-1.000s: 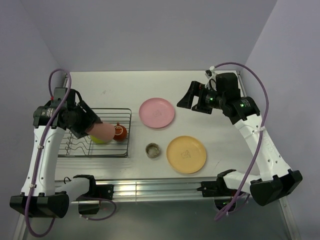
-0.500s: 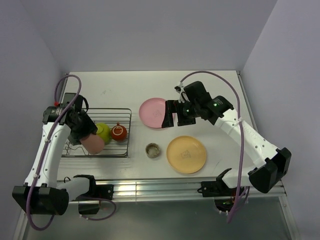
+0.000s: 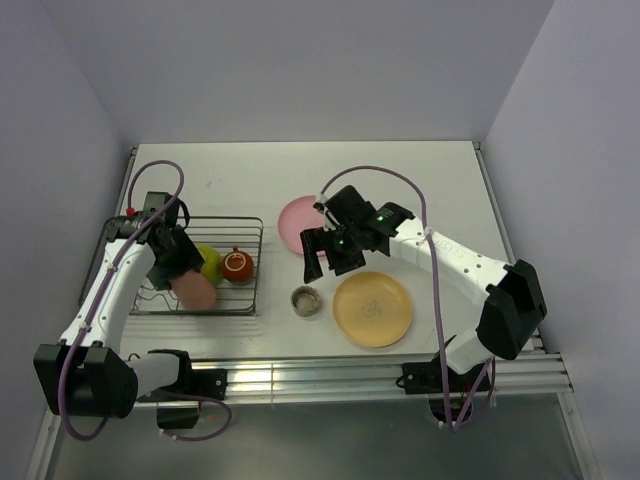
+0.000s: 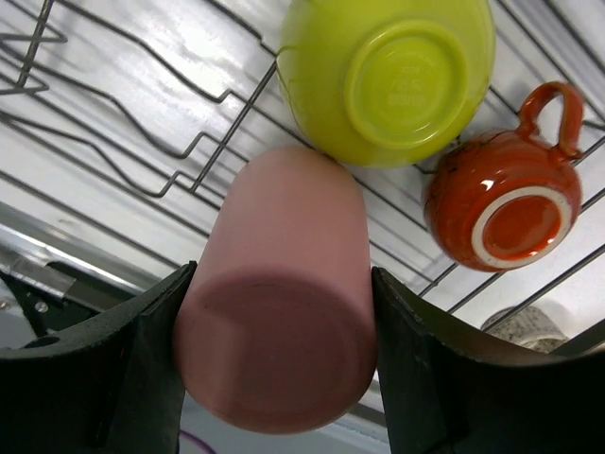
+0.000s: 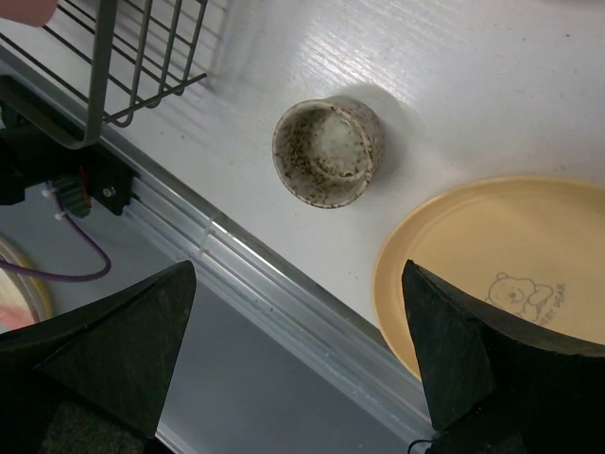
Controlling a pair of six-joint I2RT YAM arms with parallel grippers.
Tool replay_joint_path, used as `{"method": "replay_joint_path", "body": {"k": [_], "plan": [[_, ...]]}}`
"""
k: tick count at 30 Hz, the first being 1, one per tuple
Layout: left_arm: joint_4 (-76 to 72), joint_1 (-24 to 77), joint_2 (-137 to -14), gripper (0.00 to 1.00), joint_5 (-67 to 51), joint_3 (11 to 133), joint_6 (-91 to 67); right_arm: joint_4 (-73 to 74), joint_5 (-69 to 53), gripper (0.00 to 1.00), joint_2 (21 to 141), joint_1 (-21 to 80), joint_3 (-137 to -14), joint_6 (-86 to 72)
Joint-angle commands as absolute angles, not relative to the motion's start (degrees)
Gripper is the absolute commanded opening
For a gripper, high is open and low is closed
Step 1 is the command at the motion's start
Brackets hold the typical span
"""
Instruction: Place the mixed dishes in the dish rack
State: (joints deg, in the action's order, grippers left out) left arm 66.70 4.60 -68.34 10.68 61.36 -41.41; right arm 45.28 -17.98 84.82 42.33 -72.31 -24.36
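Note:
My left gripper (image 3: 185,278) is shut on the salmon-pink cup (image 3: 195,291), held over the near part of the dark wire dish rack (image 3: 255,290); the cup fills the lower middle of the left wrist view (image 4: 284,284). The lime-green bowl (image 3: 209,263) and the small red-orange mug (image 3: 238,265) lie upside down in the rack, also in the left wrist view (image 4: 388,76) (image 4: 501,203). My right gripper (image 3: 325,255) is open and empty, above and just behind the tiny beige-grey cup (image 3: 306,300) (image 5: 328,151). The yellow-orange plate (image 3: 372,308) (image 5: 501,274) lies right of that cup. The pink plate (image 3: 298,215) is partly hidden by the right arm.
The rack's near corner (image 5: 104,95) shows in the right wrist view. A metal rail (image 3: 300,375) runs along the table's front edge. Purple-grey walls close in the back and both sides.
My right arm has swung left and toward the front, from over the pink plate to above the tiny cup. My left gripper has carried the salmon-pink cup slightly toward the rack's front.

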Motion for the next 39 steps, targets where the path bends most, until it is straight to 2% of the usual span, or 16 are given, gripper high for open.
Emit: {"method": "replay_joint_path", "body": {"k": [1,2,5,7,11,12,13,15,19,20,22,23,24,25,28,39], "plan": [[67.5,4.83,-68.82,0.41,10.02,58.89,-41.92,41.31,-16.61,0.97,86.74,44.55,-72.86,-23.73],[67.41,4.83,-68.73,0.5,10.02,58.45,-41.92,41.05,-16.52,0.97,87.27,44.73,-72.95,-23.64],[66.71,5.1,-68.47,0.49,9.32,57.75,-42.53,40.78,-16.26,0.97,89.2,45.61,-73.3,-23.47],[66.1,5.18,-68.12,0.45,8.97,57.39,-42.98,40.26,-16.26,0.97,90.0,45.88,-73.3,-23.2],[64.51,5.89,-69.43,0.28,8.18,57.48,-43.51,39.46,-16.61,0.97,90.53,45.88,-72.86,-23.2],[64.34,5.98,-69.87,0.29,8.0,57.65,-43.68,39.38,-16.7,0.97,90.61,45.97,-72.69,-23.2],[64.34,6.41,-70.66,0.31,7.82,58.0,-43.86,39.2,-16.7,0.97,90.62,45.97,-72.51,-23.29],[64.07,6.94,-71.01,0.42,7.82,58.1,-44.56,39.02,-16.79,0.97,90.96,46.05,-72.16,-23.2],[63.98,8.08,-71.98,0.57,7.47,58.45,-45.53,38.41,-16.88,0.97,91.4,46.32,-71.46,-22.94],[63.98,8.78,-72.33,0.67,7.56,58.53,-45.7,38.32,-16.79,0.97,91.49,46.58,-71.46,-22.85],[64.25,9.84,-73.03,0.75,7.65,58.97,-46.05,38.58,-16.26,0.97,92.28,47.28,-71.72,-22.24],[64.34,10.19,-73.04,0.83,7.65,59.06,-46.49,38.76,-15.82,0.97,92.55,47.63,-71.98,-22.06],[64.34,10.46,-73.04,0.83,7.65,59.15,-46.76,38.93,-15.47,0.97,93.51,47.9,-72.42,-21.63],[64.51,10.98,-72.95,0.9,7.65,59.5,-47.02,39.02,-15.38,0.97,94.04,48.42,-72.6,-21.45],[64.95,11.34,-72.86,0.99,7.73,60.2,-47.37,38.59,-15.29,0.97,95.53,49.22,-72.86,-21.36],[69.78,11.43,-70.05,0.99,10.98,64.68,-49.3,37.79,-13.71,0.98,98.08,51.85,-72.16,-21.27]]}}
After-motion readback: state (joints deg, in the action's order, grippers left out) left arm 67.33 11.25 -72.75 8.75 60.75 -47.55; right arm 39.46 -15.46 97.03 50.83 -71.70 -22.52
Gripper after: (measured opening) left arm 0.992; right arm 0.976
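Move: The pink cup is already in the left fingers, base up, low in the front of the dish rack; its spot lies about 3 cm to that hand's right, 3 cm back and 4 cm down. From this hand the lime bowl is about 5 cm ahead, 2 cm right, and the red mug 3 cm ahead, 8 cm right, both some 5 cm lower. The speckled cup lies about 5 cm left, 3 cm back and 11 cm below the right hand; from that hand the yellow plate is 5 cm back, 10 cm right, the pink plate 18 cm ahead, 4 cm left, both 12 cm lower. The pink cup is lowered the last couple of centimetres and eased right by the left hand, which then spreads its fingers wide, lets go while going on right (about 3 cm in all), and starts to rise. Meanwhile the open right hand sinks about 7 cm and goes 4 cm left and a little back towards the speckled cup, slowing midway, turning slightly counter-clockwise, not yet touching. ##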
